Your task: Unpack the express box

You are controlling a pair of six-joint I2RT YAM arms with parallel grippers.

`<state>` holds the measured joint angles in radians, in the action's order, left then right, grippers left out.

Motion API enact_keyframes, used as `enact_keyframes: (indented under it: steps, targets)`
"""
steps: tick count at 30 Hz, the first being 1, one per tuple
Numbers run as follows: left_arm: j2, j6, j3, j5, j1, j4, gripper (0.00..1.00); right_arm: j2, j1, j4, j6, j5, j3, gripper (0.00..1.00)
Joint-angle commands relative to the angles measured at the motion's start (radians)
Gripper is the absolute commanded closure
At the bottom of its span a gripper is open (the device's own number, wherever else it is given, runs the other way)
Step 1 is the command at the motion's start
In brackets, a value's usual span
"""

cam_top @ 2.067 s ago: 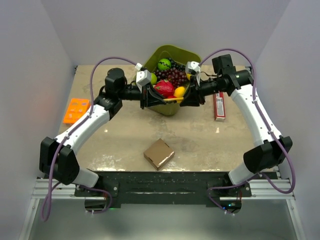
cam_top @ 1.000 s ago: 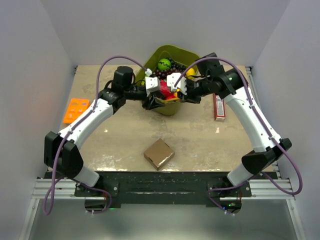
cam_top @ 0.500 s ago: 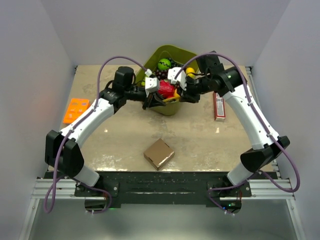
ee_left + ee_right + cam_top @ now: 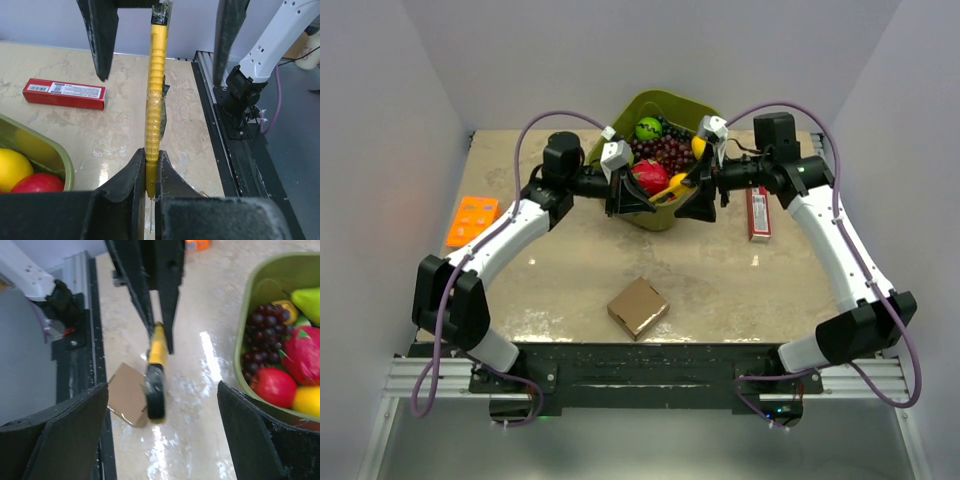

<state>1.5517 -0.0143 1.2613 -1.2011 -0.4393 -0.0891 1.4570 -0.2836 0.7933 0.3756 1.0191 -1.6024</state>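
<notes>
The express box (image 4: 638, 307) lies closed on the table near the front edge, and appears again as the brown box (image 4: 127, 400) in the right wrist view. A yellow utility knife (image 4: 672, 190) with a black end hangs in the air in front of the fruit tub. My left gripper (image 4: 151, 160) is shut on the knife's (image 4: 154, 90) near end. My right gripper (image 4: 161, 386) stands wide open around the knife's black tip (image 4: 156, 395) without touching it; its fingers (image 4: 102, 40) flank the knife in the left wrist view.
A green tub (image 4: 665, 110) full of fruit stands at the back centre, just behind both grippers. A slim red packet (image 4: 757, 212) lies to its right, and an orange tray (image 4: 472, 220) at the left edge.
My right gripper has opened and let go of the knife. My left gripper has shut on the knife and holds it alone.
</notes>
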Motion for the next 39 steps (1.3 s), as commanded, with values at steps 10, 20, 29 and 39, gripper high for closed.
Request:
enact_keyframes:
  steps: [10, 20, 29, 39]
  targets:
    - [0.047, -0.173, 0.0, -0.074, -0.001, -0.198, 1.0, 0.026, -0.054, -0.141, -0.101, 0.11, -0.022, 0.27]
    - [0.053, -0.181, 0.0, -0.077, -0.001, -0.204, 1.0, 0.043, -0.08, -0.177, -0.129, 0.084, -0.014, 0.43]
    - [0.053, -0.179, 0.0, -0.077, -0.001, -0.205, 1.0, 0.059, -0.089, -0.152, -0.095, 0.065, -0.014, 0.58]
    - [0.059, -0.181, 0.0, -0.068, -0.001, -0.202, 1.0, 0.071, -0.092, -0.138, -0.077, 0.047, -0.016, 0.99]
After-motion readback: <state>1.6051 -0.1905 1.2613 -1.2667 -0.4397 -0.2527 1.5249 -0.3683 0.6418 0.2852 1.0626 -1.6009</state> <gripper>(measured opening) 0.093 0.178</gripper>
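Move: The left fingers already grip the yellow knife near its blade end. Its middle lies some 4 cm right of and 2 cm above the left hand, and about 3 cm left of the wide-open right hand and slightly lower, level with it front to back. From the right hand, the fruit crate stands about 27 cm ahead and 6 cm left, the brown express box roughly 10 cm back and 10 cm left, both far below. The right fingers close from wide open around the black-ended part of the knife and pinch it, as that hand slides about 4 cm left along the knife towards the left gripper, rising a centimetre midway and sinking back. The left hand stays put, still gripping the blade end and holding the knife out. ##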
